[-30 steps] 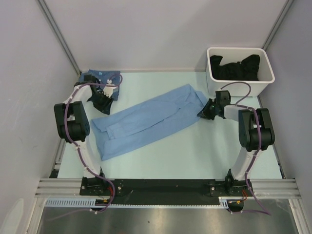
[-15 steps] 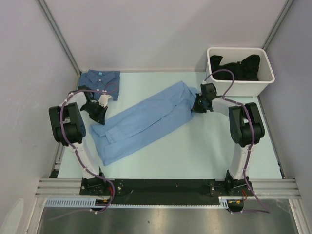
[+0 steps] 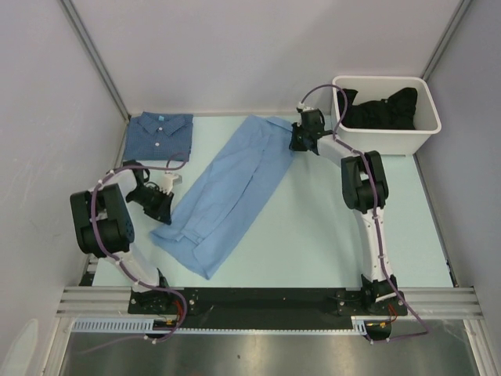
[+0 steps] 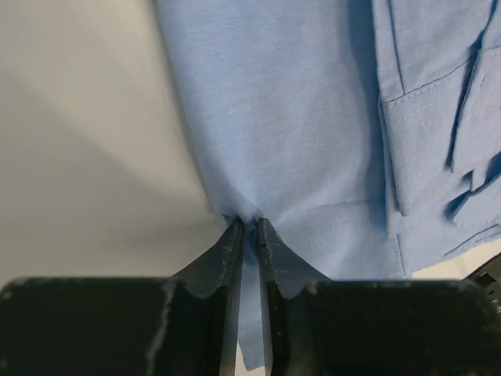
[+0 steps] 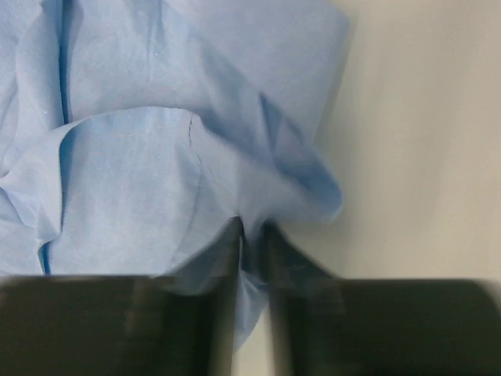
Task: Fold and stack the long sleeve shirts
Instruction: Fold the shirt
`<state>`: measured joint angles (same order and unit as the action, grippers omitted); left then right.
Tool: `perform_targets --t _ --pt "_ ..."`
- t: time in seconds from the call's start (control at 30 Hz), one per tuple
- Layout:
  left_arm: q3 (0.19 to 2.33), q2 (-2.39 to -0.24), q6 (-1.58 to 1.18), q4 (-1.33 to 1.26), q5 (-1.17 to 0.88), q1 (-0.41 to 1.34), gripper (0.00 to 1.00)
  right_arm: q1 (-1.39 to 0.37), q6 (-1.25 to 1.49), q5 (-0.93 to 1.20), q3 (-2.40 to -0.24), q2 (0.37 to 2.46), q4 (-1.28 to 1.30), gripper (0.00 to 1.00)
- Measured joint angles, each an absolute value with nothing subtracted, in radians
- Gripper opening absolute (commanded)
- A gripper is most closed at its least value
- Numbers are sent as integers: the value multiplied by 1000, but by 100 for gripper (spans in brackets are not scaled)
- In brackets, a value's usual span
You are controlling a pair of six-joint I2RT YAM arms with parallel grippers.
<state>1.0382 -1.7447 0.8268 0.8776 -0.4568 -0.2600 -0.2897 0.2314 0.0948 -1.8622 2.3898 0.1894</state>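
Observation:
The light sky-blue shirt (image 3: 231, 184) lies stretched out diagonally on the table, from near left to the far middle. My left gripper (image 3: 166, 210) is shut on its near-left edge; in the left wrist view the cloth (image 4: 297, 141) is pinched between the fingertips (image 4: 233, 235). My right gripper (image 3: 296, 139) is shut on the shirt's far end, next to the bin; the right wrist view shows bunched cloth (image 5: 156, 172) caught between its jaws. The darker denim-blue shirt (image 3: 159, 133) lies folded at the far left corner, collar up.
A white bin (image 3: 386, 111) holding dark clothes (image 3: 380, 108) stands at the far right. Grey walls close in the left, back and right sides. The pale green table (image 3: 329, 227) shows bare to the right of the shirt.
Both grippers have closed on the sky-blue shirt. The right one has carried its end toward the far side and left; the left one has drawn its edge nearer, swinging the shirt steeper.

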Motion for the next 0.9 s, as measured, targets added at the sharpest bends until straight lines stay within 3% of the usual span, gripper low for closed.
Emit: perform_targets --t 0.03,0.13,0.57,0.8,0.9 --pt "1024 -1732 827 877 -459 -255 17 -290 229 97 -1879 2399 185 54" --pt "972 -1691 824 874 -459 -227 18 -281 215 116 -1881 2392 195 63" --pt "864 -1614 784 865 -489 -118 15 -142 436 472 -1489 2160 177 61" --pt "797 -1550 776 855 -501 45 16 -196 477 556 -1471 2162 165 59" --pt "788 -1543 776 858 -500 98 21 -206 468 561 -1485 2168 187 56"
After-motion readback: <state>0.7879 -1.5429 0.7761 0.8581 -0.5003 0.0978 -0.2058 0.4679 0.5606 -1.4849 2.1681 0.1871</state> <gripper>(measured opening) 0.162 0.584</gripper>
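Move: My left hand still holds the light-blue shirt's left edge; the shirt's near right corner lies about 18 cm back and 15 cm right of it, and the folded dark-blue shirt roughly 34 cm ahead, 7 cm left. My right hand grips the far right side. The stretch of right edge it wants next is some 10 cm back and 4 cm left, slightly lower. The shirt's far end is about 12 cm ahead, 10 cm left; the white bin some 10 cm ahead, 33 cm right. I open my right fingers to let go of the shirt and draw that hand back about 11 cm, bowing out to the right and in again to the shirt's right edge, while the wrist tips down and rolls left side up. My left hand keeps its pinch and drags the cloth level, right and back, about 12 cm, turning some 20 degrees clockwise. ##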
